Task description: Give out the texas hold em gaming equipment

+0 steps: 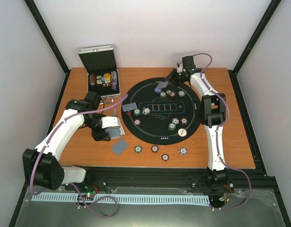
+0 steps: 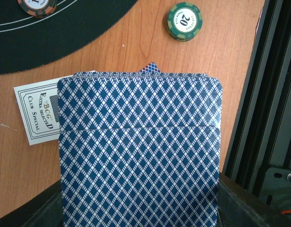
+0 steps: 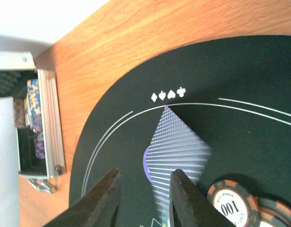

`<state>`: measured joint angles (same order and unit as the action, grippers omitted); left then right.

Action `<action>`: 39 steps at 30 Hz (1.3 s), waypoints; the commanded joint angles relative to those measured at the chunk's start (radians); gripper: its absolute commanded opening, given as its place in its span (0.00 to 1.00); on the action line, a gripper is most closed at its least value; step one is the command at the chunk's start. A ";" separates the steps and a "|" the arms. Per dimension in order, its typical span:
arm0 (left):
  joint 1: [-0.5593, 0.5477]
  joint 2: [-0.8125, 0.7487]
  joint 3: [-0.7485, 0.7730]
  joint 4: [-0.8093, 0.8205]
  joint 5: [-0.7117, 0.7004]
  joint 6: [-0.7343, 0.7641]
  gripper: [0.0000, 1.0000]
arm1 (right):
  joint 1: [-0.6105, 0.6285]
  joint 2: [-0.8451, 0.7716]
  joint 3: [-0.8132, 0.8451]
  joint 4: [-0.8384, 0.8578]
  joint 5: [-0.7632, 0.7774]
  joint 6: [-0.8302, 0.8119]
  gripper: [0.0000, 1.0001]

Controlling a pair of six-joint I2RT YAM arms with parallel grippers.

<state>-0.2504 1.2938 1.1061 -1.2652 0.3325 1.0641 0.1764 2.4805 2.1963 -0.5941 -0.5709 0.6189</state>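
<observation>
My left gripper (image 1: 106, 132) is shut on a deck of blue diamond-backed playing cards (image 2: 138, 142), held low over the table left of the black round mat (image 1: 157, 125). Under the deck lies a white brand card (image 2: 36, 113). A green 20 chip (image 2: 184, 21) rests on the wood just ahead. My right gripper (image 3: 143, 198) hovers open at the mat's far edge. Just beyond its fingers, one card (image 3: 178, 146) lies flat on the mat, partly covering a purple disc (image 3: 147, 163). A 100 chip (image 3: 230, 205) sits to the right.
The open silver case (image 1: 104, 75) with chips stands at the back left. Single cards lie on the mat's left edge (image 1: 129, 107) and on the wood (image 1: 121, 147). Several chips sit on the mat and along the table's front (image 1: 165, 157).
</observation>
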 commanded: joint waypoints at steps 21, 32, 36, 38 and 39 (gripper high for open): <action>0.002 -0.004 0.038 -0.029 0.000 -0.038 0.01 | 0.498 -1.009 -1.313 0.694 0.006 0.333 0.83; 0.002 -0.015 0.032 -0.030 0.021 -0.035 0.01 | 0.754 -0.884 -1.310 0.948 0.022 0.470 0.86; 0.002 -0.024 0.034 -0.030 0.025 -0.029 0.01 | 0.775 -0.808 -1.257 0.986 -0.009 0.491 0.86; 0.003 -0.027 0.034 -0.031 0.027 -0.026 0.01 | 0.786 -0.774 -1.229 1.005 -0.023 0.497 0.86; 0.002 -0.028 0.034 -0.032 0.029 -0.025 0.01 | 0.793 -0.757 -1.216 1.010 -0.027 0.501 0.86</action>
<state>-0.2504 1.2907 1.1080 -1.2800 0.3332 1.0348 0.9382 1.6768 0.9241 0.3279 -0.5701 1.0897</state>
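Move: For the right hand, the deck of cards held in the left fingers lies about 39 cm back, 28 cm to the left and 5 cm higher. The card just dealt is about 2 cm left of this hand and 4 cm below it. Near the deck, with the table 10 cm lower, a loose card lies 4 cm to the deck's right, the white card box 12 cm farther out and 5 cm right, and the green chip 12 cm right. The left hand has the deck between its fingers. The right fingers come clear of the dealt card and open nearly wide, while the hand lifts and sweeps back about 40 cm, over the mat, then also left some 23 cm, towards the deck. It turns about 30 degrees counter-clockwise, bringing the fingers up to point left and only slightly down, and eases up close to the deck; a touch there can't be made out. The left hand stays put, keeping its grip on the deck. ##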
